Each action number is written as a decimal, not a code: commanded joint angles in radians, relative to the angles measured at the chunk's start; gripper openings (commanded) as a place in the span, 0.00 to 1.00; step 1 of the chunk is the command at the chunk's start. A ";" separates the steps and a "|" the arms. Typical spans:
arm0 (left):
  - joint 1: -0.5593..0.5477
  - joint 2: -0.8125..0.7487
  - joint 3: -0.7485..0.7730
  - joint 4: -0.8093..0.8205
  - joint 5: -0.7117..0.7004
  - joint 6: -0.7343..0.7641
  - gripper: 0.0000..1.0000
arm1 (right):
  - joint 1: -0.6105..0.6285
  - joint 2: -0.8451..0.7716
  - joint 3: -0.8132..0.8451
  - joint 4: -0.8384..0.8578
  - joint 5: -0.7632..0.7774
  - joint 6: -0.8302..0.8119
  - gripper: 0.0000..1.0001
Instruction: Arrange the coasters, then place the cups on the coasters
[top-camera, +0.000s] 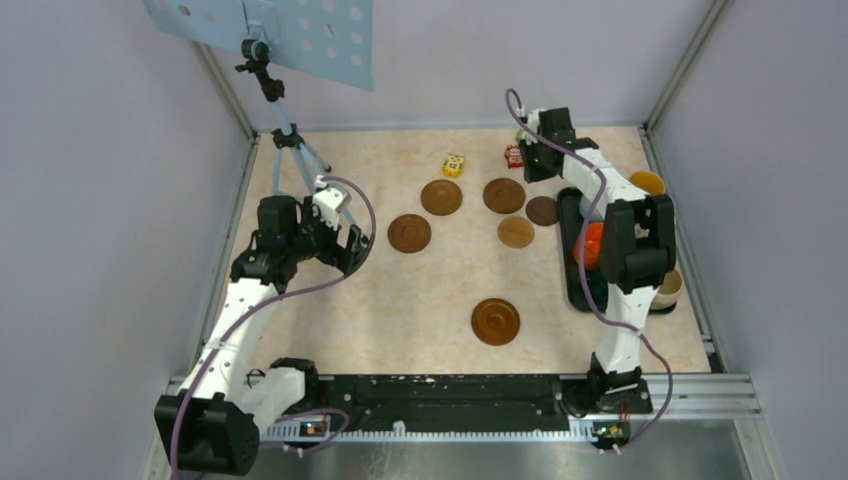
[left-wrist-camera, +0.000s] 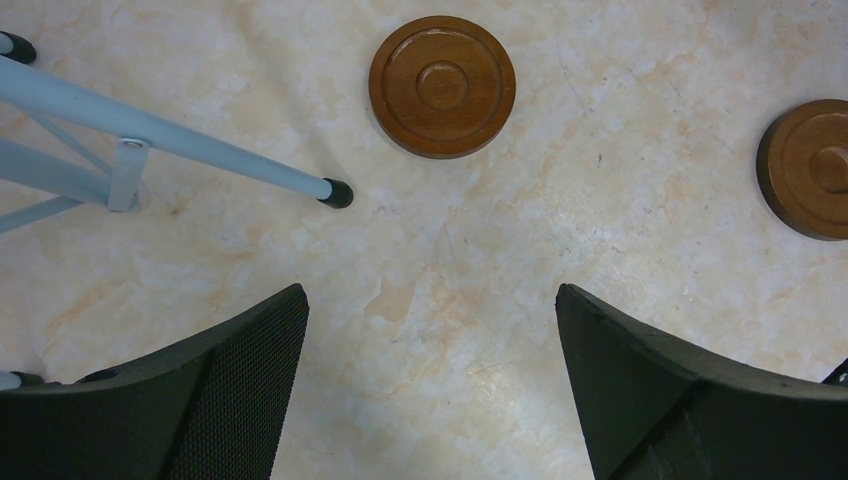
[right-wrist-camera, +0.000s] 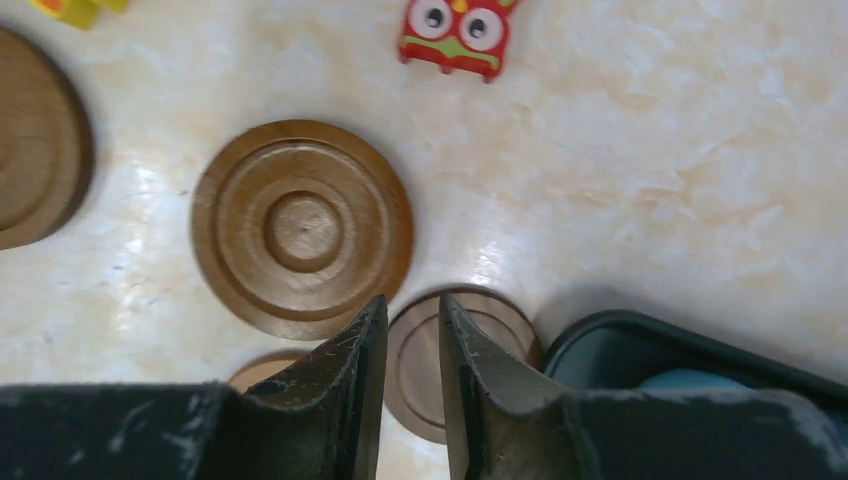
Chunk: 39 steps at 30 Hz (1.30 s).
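Several brown wooden coasters lie scattered mid-table: (top-camera: 409, 233), (top-camera: 441, 197), (top-camera: 504, 195), (top-camera: 542, 210), (top-camera: 516, 231) and, nearer, (top-camera: 495, 321). My right gripper (top-camera: 530, 165) hovers over the far ones. Its jaws (right-wrist-camera: 412, 300) stand open by a narrow slit with nothing between them, above the small dark coaster (right-wrist-camera: 490, 335) beside a larger ringed coaster (right-wrist-camera: 302, 228). My left gripper (top-camera: 345, 245) (left-wrist-camera: 430, 300) is wide open over bare table, short of a coaster (left-wrist-camera: 442, 85). An orange cup (top-camera: 590, 243) sits in the tray. A beige cup (top-camera: 672, 285) and an orange-lined cup (top-camera: 648, 182) stand beside it.
A black tray (top-camera: 572, 275) lies along the right side, partly under my right arm. A red owl packet (right-wrist-camera: 458, 30) and a yellow packet (top-camera: 454, 165) lie at the back. A blue tripod (top-camera: 290, 140) stands at the back left, one foot (left-wrist-camera: 338, 192) near my left fingers.
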 joint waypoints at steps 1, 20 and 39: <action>0.005 -0.018 -0.005 0.029 0.015 0.004 0.99 | -0.018 0.005 0.001 0.033 0.070 -0.045 0.24; 0.005 -0.011 -0.006 0.030 0.015 0.004 0.99 | -0.048 0.170 0.023 0.139 0.265 -0.288 0.02; 0.005 -0.032 -0.008 0.031 0.018 0.004 0.99 | 0.004 -0.013 -0.220 -0.014 0.060 -0.232 0.00</action>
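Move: The small dark coaster lies about 5 cm to the right of the right gripper, 3 cm back and some 9 cm below it. The large brown coaster is about 4 cm left and 1 cm ahead of the gripper. The light coaster is roughly 8 cm back and 1 cm left, and the red block 11 cm ahead and 2 cm left. From the left gripper, the small dark coaster is about 39 cm right and 18 cm ahead. Bring the right gripper down about 8 cm and to the right about 7 cm, easing forward to the small dark coaster's far side while closing the fingers fully and rolling the wrist some 20 degrees, left side down. Then draw back about 5 cm, pushing the coaster's far edge towards the base with the shut fingertips. ##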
